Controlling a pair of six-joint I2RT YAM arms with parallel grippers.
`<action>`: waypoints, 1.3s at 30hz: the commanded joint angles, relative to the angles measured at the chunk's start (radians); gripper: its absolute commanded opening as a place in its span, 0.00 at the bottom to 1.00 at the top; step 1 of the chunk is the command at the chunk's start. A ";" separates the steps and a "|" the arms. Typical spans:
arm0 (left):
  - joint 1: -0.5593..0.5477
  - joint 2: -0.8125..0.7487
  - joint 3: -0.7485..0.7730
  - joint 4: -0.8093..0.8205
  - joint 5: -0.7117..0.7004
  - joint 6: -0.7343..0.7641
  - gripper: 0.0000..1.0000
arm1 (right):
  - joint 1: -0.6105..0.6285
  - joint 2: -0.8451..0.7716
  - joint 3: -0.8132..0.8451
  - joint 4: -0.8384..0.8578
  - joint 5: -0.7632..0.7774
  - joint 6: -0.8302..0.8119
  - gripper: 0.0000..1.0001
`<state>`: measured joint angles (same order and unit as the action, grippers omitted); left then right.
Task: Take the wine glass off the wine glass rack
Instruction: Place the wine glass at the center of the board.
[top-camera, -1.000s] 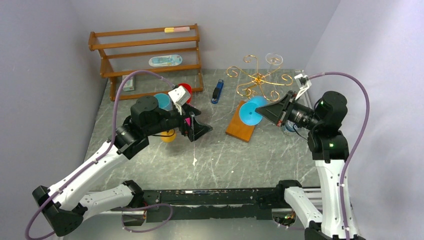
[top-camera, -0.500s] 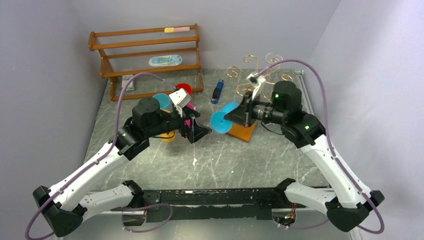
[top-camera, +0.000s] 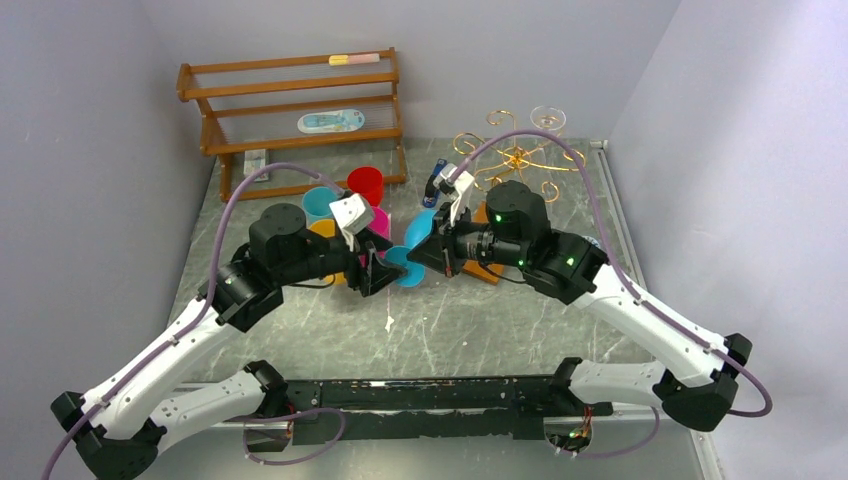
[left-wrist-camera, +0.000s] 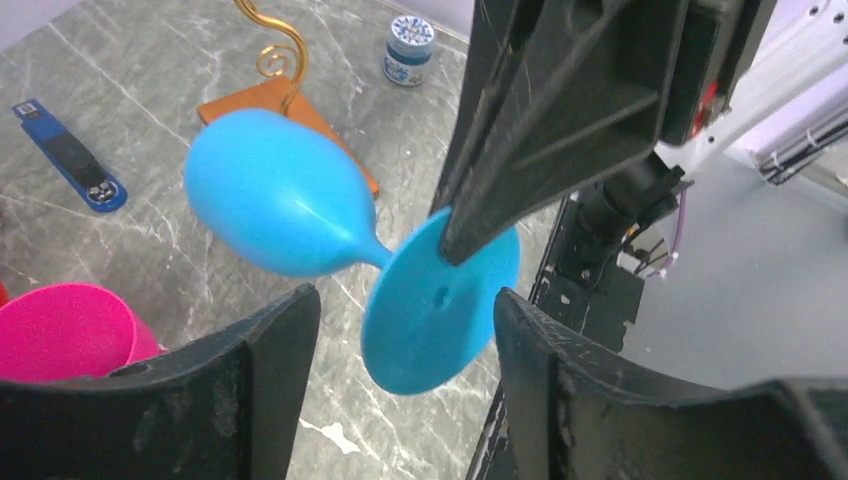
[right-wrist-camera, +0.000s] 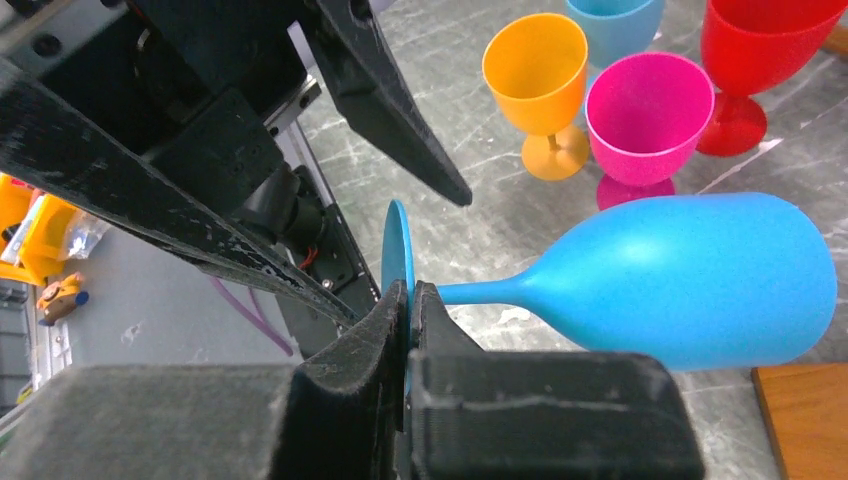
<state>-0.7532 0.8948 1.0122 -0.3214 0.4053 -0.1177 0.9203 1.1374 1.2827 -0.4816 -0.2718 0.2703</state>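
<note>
The blue wine glass (right-wrist-camera: 690, 280) lies sideways in the air, clear of the wine glass rack. My right gripper (right-wrist-camera: 410, 295) is shut on the rim of its round foot (left-wrist-camera: 440, 300). That foot sits between the fingers of my left gripper (left-wrist-camera: 402, 300), which is open with a gap at the left finger. Seen from the top camera, both grippers meet at the glass (top-camera: 408, 262) in mid-table. The gold wire wine glass rack (top-camera: 515, 158) stands at the back right on its orange-brown base (left-wrist-camera: 270, 100). A clear glass (top-camera: 547, 117) hangs on it.
Orange (right-wrist-camera: 537, 85), pink (right-wrist-camera: 650, 115), red (right-wrist-camera: 755, 60) and light blue (right-wrist-camera: 615, 20) goblets stand left of the rack. A brown slatted shelf (top-camera: 290, 100) lines the back wall. A blue flat tool (left-wrist-camera: 70, 160) and a small jar (left-wrist-camera: 408, 48) lie near the rack.
My right arm carried the blue glass leftward, away from the rack, to the left gripper. The left gripper's fingers have narrowed around the foot.
</note>
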 joint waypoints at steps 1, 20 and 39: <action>0.008 -0.011 0.016 -0.068 0.091 0.073 0.66 | 0.005 -0.036 -0.022 0.084 0.009 -0.028 0.00; 0.273 0.029 -0.031 0.012 0.650 0.045 0.33 | 0.006 -0.078 -0.137 0.259 -0.075 -0.005 0.00; 0.275 0.046 -0.056 0.112 0.615 -0.068 0.19 | 0.005 -0.102 -0.166 0.293 -0.074 0.004 0.00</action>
<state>-0.4858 0.9482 0.9756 -0.3187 1.0283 -0.1268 0.9222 1.0576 1.1320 -0.2138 -0.3508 0.2745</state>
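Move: The blue wine glass, bowl pointing forward, hangs in the right hand's pinch on its foot disc. The disc's middle is roughly 3 cm right of the left hand and 1 cm ahead of it, about level; from the right hand it is some 3 cm left and 1 cm back. From the left hand, the pink glass stands about 16 cm ahead, 3 cm left and 22 cm down, the yellow glass about 12 cm ahead, 11 cm left and as low. With the foot disc already between its open fingers, the left hand works back some 2.5 cm and a little to the left, turning about 20 degrees clockwise so the fingers point almost straight right; its fingers close, ease open briefly, then shut onto the disc's near edge, opposite the right hand's grip. The right hand keeps its shut pinch on the other edge and carries the glass up about 2 cm after a brief dip, with a slight drift back and left, rolling its left side up some 10 degrees. ##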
